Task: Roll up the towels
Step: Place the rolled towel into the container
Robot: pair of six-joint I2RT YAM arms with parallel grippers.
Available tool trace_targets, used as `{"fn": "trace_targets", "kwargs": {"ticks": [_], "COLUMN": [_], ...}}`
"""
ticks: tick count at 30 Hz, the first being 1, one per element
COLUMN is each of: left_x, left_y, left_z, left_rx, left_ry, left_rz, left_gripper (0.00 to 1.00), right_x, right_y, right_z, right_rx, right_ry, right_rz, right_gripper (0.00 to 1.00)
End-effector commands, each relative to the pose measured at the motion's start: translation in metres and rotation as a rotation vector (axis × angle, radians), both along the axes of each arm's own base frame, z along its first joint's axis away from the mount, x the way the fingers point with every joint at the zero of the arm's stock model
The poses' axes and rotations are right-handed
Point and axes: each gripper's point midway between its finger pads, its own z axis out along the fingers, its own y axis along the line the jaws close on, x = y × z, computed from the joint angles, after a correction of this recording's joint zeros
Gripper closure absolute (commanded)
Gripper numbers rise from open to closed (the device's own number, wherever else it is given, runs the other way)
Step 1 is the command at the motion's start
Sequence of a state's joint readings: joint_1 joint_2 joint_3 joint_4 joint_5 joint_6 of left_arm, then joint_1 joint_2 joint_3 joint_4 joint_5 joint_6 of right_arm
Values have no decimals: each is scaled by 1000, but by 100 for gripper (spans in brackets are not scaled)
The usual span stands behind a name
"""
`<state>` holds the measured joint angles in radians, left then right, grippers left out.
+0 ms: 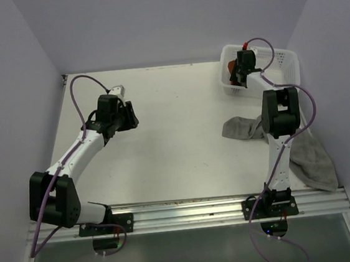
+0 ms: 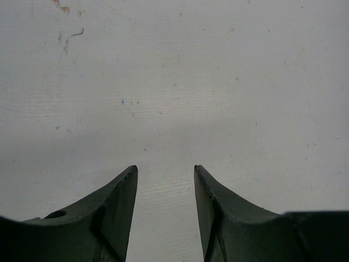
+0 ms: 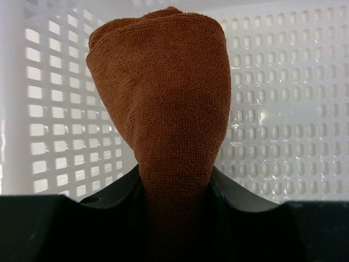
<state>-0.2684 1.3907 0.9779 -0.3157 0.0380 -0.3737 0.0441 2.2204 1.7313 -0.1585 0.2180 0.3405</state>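
Observation:
A rolled rust-brown towel [image 3: 158,82] stands between the fingers of my right gripper [image 3: 174,174], which is shut on its lower part. Seen from the top, that gripper [image 1: 242,67] reaches into the white mesh basket [image 1: 283,57], where a bit of the rust-brown towel [image 1: 234,74] shows beside it. A grey towel [image 1: 240,127] lies crumpled on the table by the right arm. My left gripper [image 1: 126,114] hangs over bare table on the left. In its wrist view the left gripper [image 2: 165,169] is open with nothing between its fingers.
More grey cloth [image 1: 316,163] lies to the right of the right arm, near the table's front right corner. The basket wall [image 3: 283,82] fills the right wrist view behind the towel. Purple walls close the table on three sides.

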Motion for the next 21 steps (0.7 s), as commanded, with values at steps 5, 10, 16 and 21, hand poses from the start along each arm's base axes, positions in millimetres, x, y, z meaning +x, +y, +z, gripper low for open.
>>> {"fn": "trace_targets", "kwargs": {"ticks": [5,10,16,21], "left_x": [9,9,8,8], "left_y": [-6,-7,-8,-8], "left_z": [9,9,7,9], "left_rx": [-21,-30,-43,-48], "left_ry": [-35,-31,-21,-25], "left_rz": [-36,-41,-50,-51], "left_gripper": [49,49,48,48], "right_x": [8,5,4,4], "right_y": [-2,-3,-5,-4], "right_z": [0,-6,1,13], "right_rx": [17,13,8,13], "right_ry": [-9,15,18,12], "right_rz": [6,2,-6,0], "right_gripper": [53,39,22,15]}}
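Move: The right hand is already inside the container at its left side, holding the rolled brown towel with the roll's free part reaching out ahead. The container's middle lies about 11 cm to the right, 1 cm ahead and roughly 3 cm below the hand; the grey towel's middle is some 28 cm back, 15 cm right and 7 cm lower. From the idle left hand, the container is about 57 cm right, 22 cm ahead and 8 cm lower. The right hand eases down only about 1.5 cm towards the floor of the container, the fingertips tipping a few degrees farther down, and almost all of that sinking comes first. Then, nearly in place along the container's left side, the fingers spread from the squeezed middle of the brown roll to well open and end its pinch, still straddling the towel with one on either side and not yet lifting away. ##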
